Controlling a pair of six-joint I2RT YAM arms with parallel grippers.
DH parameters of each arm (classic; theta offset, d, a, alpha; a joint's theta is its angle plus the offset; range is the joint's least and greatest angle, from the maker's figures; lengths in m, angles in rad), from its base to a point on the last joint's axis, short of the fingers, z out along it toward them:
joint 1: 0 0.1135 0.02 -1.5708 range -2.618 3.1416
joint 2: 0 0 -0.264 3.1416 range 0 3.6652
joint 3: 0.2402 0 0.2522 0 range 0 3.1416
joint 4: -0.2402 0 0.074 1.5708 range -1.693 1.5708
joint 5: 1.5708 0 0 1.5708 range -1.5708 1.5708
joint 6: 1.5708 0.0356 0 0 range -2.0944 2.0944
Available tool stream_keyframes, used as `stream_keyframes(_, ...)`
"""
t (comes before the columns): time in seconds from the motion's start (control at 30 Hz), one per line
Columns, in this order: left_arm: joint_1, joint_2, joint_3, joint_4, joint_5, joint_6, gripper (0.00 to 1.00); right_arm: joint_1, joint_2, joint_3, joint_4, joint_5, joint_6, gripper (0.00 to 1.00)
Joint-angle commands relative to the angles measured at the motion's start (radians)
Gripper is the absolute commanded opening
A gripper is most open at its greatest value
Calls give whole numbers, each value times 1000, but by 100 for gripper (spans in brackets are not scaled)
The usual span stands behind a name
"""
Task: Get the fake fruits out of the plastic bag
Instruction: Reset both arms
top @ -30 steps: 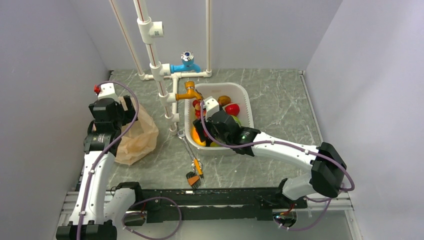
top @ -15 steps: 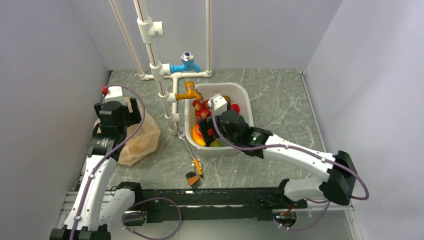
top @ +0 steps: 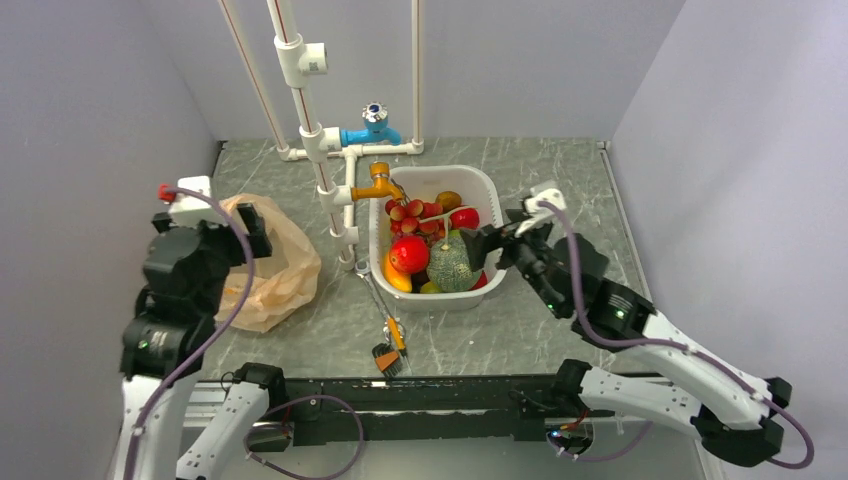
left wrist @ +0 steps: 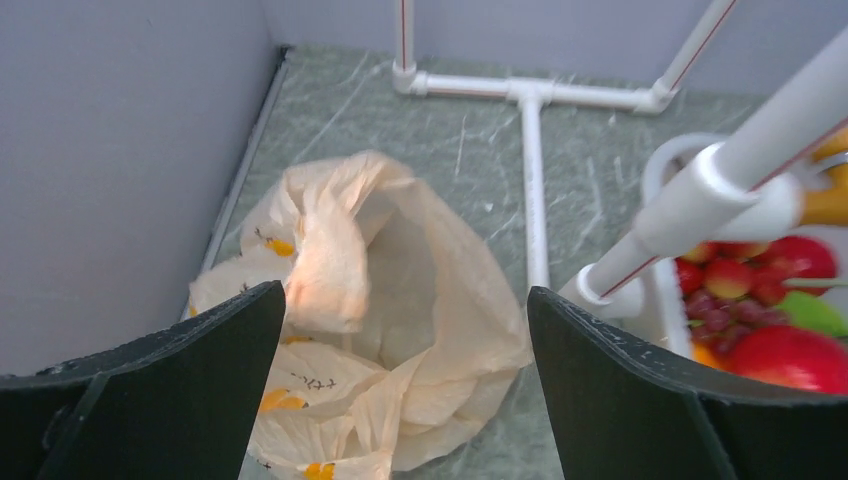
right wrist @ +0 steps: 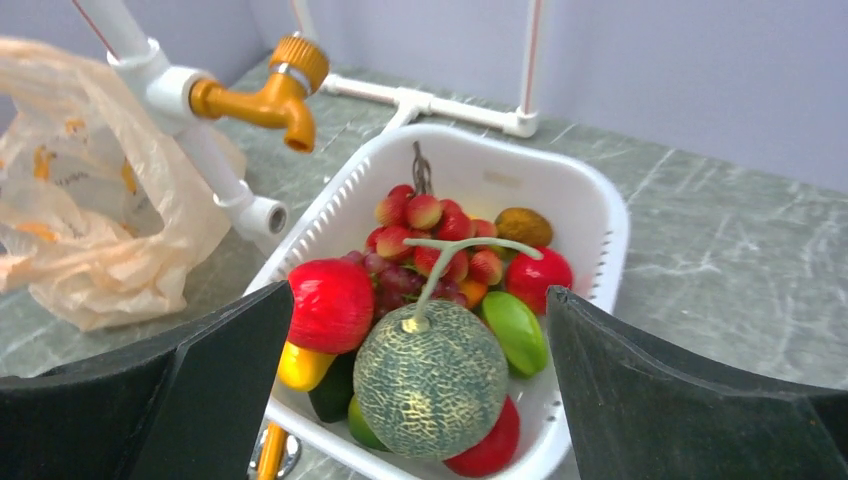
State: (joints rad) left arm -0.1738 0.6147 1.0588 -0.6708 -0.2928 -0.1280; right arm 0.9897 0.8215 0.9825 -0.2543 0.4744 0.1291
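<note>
The plastic bag [top: 272, 268] lies slack and crumpled at the left. In the left wrist view the plastic bag [left wrist: 400, 290] gapes open and no fruit shows inside. The netted melon [top: 451, 265] [right wrist: 430, 382], the red grapes [top: 415, 214] [right wrist: 425, 235] and the large red fruit [top: 409, 254] [right wrist: 330, 303] rest in the white basin [top: 490, 193] [right wrist: 612, 225]. My left gripper [top: 243, 232] [left wrist: 405, 292] hovers open above the bag, holding nothing. Just right of the basin, my right gripper [top: 497, 233] [right wrist: 420, 292] is open and empty, facing the melon.
White pipes with an orange tap [top: 378, 184] [right wrist: 268, 95] stand between bag and basin, with a blue valve [top: 371, 128] behind. A yellow banana [top: 396, 281], green mangoes and small tomatoes fill the basin. A long-handled brush [top: 386, 335] lies in front. Grey walls close both sides.
The right gripper has opened fully and drawn back up and right out of the basin, uncovering the melon there. The left gripper has lifted back from the bag toward the near left.
</note>
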Motion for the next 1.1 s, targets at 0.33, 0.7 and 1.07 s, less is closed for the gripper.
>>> stream_keyframes(0.33,-3,-172,407,-133,283,-261,98,-1,-236,90,-115,142,-71,99)
stream_keyframes(0.7,-3,-254,472,-134,257,-342,98,-2,-323,150,-132,296,-77,99)
stream_keyframes(1.07,-3,-266,445,-158,256,-370,98,-1,-413,110,-84,247,-70,100)
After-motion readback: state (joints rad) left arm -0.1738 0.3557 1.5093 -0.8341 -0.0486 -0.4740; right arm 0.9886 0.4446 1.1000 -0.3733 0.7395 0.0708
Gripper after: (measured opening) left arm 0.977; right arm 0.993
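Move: The crumpled, emptied plastic bag lies about 8 cm ahead of my left hand, 2 cm to its right and some 21 cm below; the pipe foot stands 10 cm ahead and 18 cm right of that hand. For my right hand, the white fruit basket is centred about 7 cm ahead, 8 cm left and 22 cm down. In the basket, the large red fruit sits 4 cm ahead and 12 cm left of that hand, the melon 3 cm ahead and 5 cm left, both roughly 18 cm lower. Both my empty hands, still wide open, clear out to their resting poses. I lift the left away from the bag, up and back towards my base by about 17 cm each, fingers tipping up some 30 degrees while it rolls left side down. I draw the right hand off to the right, away from the basket, rising about 10 cm, easing back a little and turning slightly clockwise. ##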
